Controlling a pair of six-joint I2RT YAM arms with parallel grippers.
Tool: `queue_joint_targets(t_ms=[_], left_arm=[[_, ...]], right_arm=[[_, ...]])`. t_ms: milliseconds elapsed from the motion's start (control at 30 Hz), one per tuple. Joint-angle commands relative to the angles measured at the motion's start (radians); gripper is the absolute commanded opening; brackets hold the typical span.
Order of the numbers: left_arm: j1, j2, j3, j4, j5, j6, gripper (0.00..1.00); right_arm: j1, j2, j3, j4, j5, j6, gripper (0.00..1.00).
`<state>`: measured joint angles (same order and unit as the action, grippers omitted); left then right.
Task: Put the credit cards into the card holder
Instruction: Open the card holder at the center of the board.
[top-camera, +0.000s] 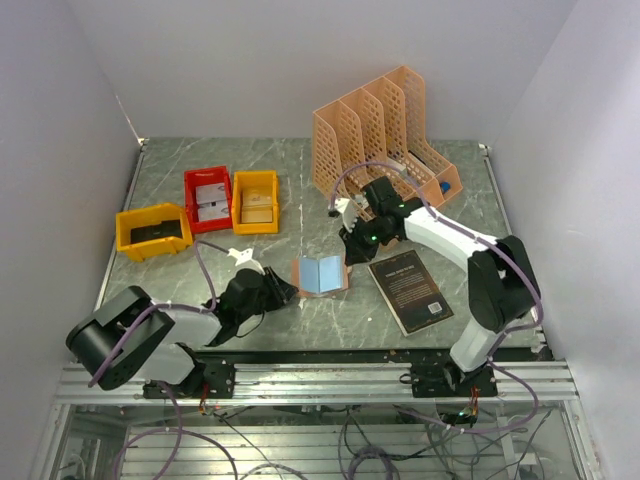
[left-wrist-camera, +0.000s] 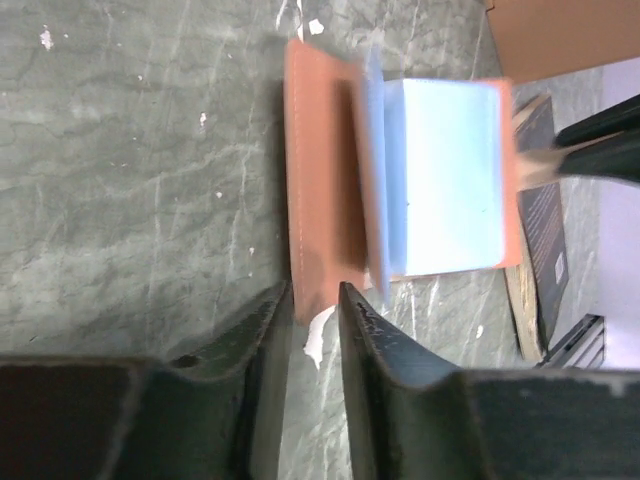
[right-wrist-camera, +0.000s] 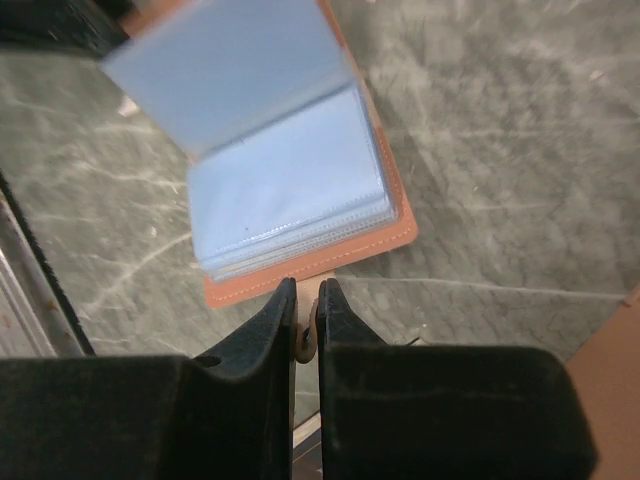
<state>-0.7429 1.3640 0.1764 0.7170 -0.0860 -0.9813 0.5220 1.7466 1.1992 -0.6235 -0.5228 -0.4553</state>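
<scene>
The card holder (top-camera: 320, 273) lies open on the table, salmon outside with pale blue sleeves facing up. My right gripper (right-wrist-camera: 305, 290) is shut on the small tan closure tab at the edge of the card holder (right-wrist-camera: 300, 190). My left gripper (left-wrist-camera: 313, 300) stands slightly open, its tips at the edge of the left flap of the card holder (left-wrist-camera: 320, 180), with a gap showing between the jaws. In the overhead view the left gripper (top-camera: 288, 290) and right gripper (top-camera: 350, 240) flank the holder. Credit cards lie in the red bin (top-camera: 208, 197) and the yellow bin (top-camera: 256, 203).
A black book (top-camera: 410, 290) lies right of the holder, under the right arm. The peach lattice file organizer (top-camera: 385, 130) stands at the back right. A second yellow bin (top-camera: 152, 232) sits at the far left. White walls enclose the table.
</scene>
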Motion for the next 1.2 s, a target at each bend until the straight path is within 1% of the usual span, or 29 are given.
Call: queue_joint_targets(t_ms=[0, 67, 133, 200, 300, 367, 433, 500, 533, 600, 700, 767, 933, 1067, 1167], left_arm=[[-0.007, -0.093, -0.017, -0.091, -0.042, 0.002, 0.41], [-0.007, -0.193, -0.027, -0.181, -0.071, 0.013, 0.46], [-0.007, -0.324, -0.026, -0.298, -0.107, 0.028, 0.49], [-0.007, -0.457, -0.019, -0.411, -0.151, 0.047, 0.54], [-0.007, -0.598, -0.013, -0.473, -0.164, 0.062, 0.64], [-0.006, -0.613, -0.01, -0.451, -0.16, 0.046, 0.68], [-0.007, -0.561, 0.004, -0.388, -0.121, 0.041, 0.68], [-0.007, -0.45, 0.043, -0.315, -0.07, 0.037, 0.65], [-0.007, -0.359, 0.067, -0.268, -0.035, 0.041, 0.64], [-0.006, -0.232, 0.11, -0.187, 0.033, 0.045, 0.6], [-0.008, -0.098, 0.137, -0.058, 0.077, 0.029, 0.61], [-0.008, -0.046, 0.164, -0.035, 0.081, 0.045, 0.62], [-0.009, 0.073, 0.238, -0.035, 0.122, 0.065, 0.64], [-0.008, 0.153, 0.225, 0.03, 0.125, 0.054, 0.66], [-0.009, 0.177, 0.209, 0.079, 0.13, 0.052, 0.71]], right_arm=[[-0.024, -0.081, -0.023, 0.077, -0.151, 0.048, 0.0], [-0.024, -0.068, -0.022, 0.08, -0.148, 0.05, 0.0], [-0.024, -0.046, -0.011, 0.064, -0.149, 0.044, 0.0], [-0.051, -0.027, -0.004, 0.052, -0.158, 0.04, 0.0], [-0.054, -0.025, -0.005, 0.056, -0.186, 0.043, 0.0], [-0.055, -0.026, -0.006, 0.06, -0.207, 0.047, 0.0], [-0.058, -0.024, -0.007, 0.061, -0.237, 0.049, 0.0], [-0.063, -0.025, -0.009, 0.065, -0.266, 0.05, 0.0], [-0.066, -0.027, -0.011, 0.071, -0.277, 0.057, 0.0], [-0.069, -0.033, -0.019, 0.084, -0.287, 0.067, 0.0], [-0.075, -0.04, -0.038, 0.123, -0.309, 0.087, 0.0], [-0.077, -0.033, -0.04, 0.127, -0.336, 0.09, 0.0], [-0.082, -0.012, -0.035, 0.136, -0.407, 0.096, 0.0], [-0.087, -0.03, -0.048, 0.173, -0.442, 0.114, 0.0], [-0.091, -0.03, -0.058, 0.19, -0.47, 0.123, 0.0]])
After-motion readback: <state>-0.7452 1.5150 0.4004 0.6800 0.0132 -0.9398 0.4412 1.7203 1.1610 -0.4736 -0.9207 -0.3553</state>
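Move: The left hand's slightly parted fingers are at the near left corner of the open card holder, whose middle lies some 6 cm to its right, 4 cm ahead and about 1 cm lower. A yellow tray is about 21 cm ahead and 8 cm left of it. The right hand already pinches the holder's strap; from it the holder's middle lies about 6 cm left, 3 cm back and 3 cm below, and the black book some 14 cm right and 6 cm back. Up by about 8 cm, drifting left a little, the left hand comes clear of the cover corner as its fingers spread. It then sinks back almost to its starting height while swinging right and somewhat forward, poising the open fingers over the blue pages. The right hand keeps the strap pinched and raises it, edging left and rolling its left side up some 20 degrees. ##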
